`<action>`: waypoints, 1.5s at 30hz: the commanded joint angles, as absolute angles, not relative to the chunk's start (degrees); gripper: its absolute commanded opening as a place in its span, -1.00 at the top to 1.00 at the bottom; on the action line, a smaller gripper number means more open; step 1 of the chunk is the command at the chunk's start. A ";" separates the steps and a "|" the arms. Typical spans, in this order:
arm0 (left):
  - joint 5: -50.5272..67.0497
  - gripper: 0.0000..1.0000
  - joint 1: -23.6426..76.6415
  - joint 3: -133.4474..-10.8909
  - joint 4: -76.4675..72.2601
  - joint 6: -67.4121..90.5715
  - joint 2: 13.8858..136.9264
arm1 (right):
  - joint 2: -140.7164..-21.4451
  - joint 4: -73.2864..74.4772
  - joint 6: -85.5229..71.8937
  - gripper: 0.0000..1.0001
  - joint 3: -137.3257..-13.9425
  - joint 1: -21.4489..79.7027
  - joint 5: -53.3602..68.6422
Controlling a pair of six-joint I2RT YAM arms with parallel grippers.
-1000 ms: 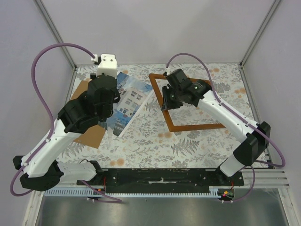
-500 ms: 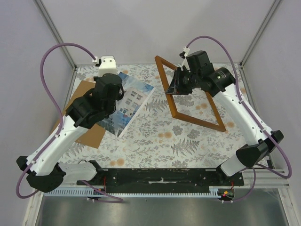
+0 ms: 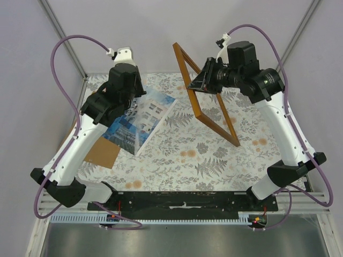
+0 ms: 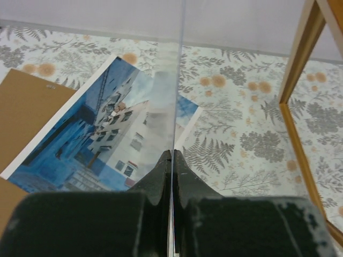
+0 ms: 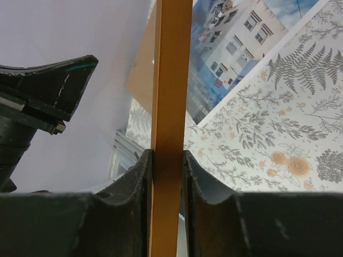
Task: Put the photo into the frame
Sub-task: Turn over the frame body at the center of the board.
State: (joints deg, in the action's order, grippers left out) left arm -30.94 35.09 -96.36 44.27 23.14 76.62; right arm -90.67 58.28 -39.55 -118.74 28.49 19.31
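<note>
The photo (image 3: 140, 119) lies face up on the table, left of centre; it also shows in the left wrist view (image 4: 107, 134) and the right wrist view (image 5: 236, 32). The orange-brown frame (image 3: 186, 79) stands steeply tilted in the air, its lower corner near the table. My right gripper (image 3: 201, 83) is shut on one frame rail (image 5: 171, 80), which runs between the pads (image 5: 168, 155). My left gripper (image 3: 136, 95) hovers above the photo's far end, shut (image 4: 172, 155) on a thin clear pane (image 4: 177, 80) seen edge-on. The frame's rail shows at the right of the left wrist view (image 4: 297, 59).
A plain brown backing board (image 3: 102, 152) lies at the left, partly under the photo, and shows in the left wrist view (image 4: 27, 112). The floral tablecloth (image 3: 177, 160) covers the table. Enclosure posts and walls stand close at the back and sides.
My right gripper has lifted the frame from flat on the table to a steep, nearly upright tilt. My left arm has come down and drawn back, uncovering more of the photo.
</note>
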 commanded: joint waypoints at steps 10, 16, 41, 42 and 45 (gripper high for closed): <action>-20.48 0.96 34.89 -105.56 40.08 28.30 82.79 | -88.51 38.51 -52.46 1.00 -116.19 26.98 24.61; -18.28 0.96 34.89 -107.14 39.55 28.92 84.81 | -86.31 30.60 -58.17 1.00 -109.35 26.19 24.35; -12.30 0.96 39.28 -114.26 38.06 30.15 92.64 | -77.70 10.29 -71.72 1.00 -91.15 21.62 23.56; -12.30 0.96 39.55 -114.43 37.97 30.23 92.81 | -77.35 10.20 -71.72 1.00 -90.71 21.36 23.55; -12.74 0.96 40.51 -115.92 37.97 29.88 93.51 | -76.64 10.37 -71.81 1.00 -89.91 20.66 23.64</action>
State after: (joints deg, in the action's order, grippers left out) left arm -12.91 39.46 -111.74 41.47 28.93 93.21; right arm -80.29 16.97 -71.16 -90.08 21.61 23.57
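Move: The right hand still pinches the frame body's upper short bar. The frame hangs slantwise, its middle about 7 cm right, 4 cm ahead and 18 cm below that hand; the board's center is some 4 cm back, 3 cm left and 38 cm down. From the left hand, which keeps the clear sheet, the frame's middle is roughly 24 cm right, 3 cm ahead and 16 cm down; the photo lies 4 cm left, 2 cm ahead and 37 cm below. Keeping its pinch on the frame's upper bar, the right hand carries it about 5 cm forward and some 3 cm up while rolling about 30 degrees, left side rising, so the fingers come up from pointing down-left. The left hand keeps hold of the clear sheet and travels about 13 cm right, slightly forward, towards the held bar, turning clockwise. ##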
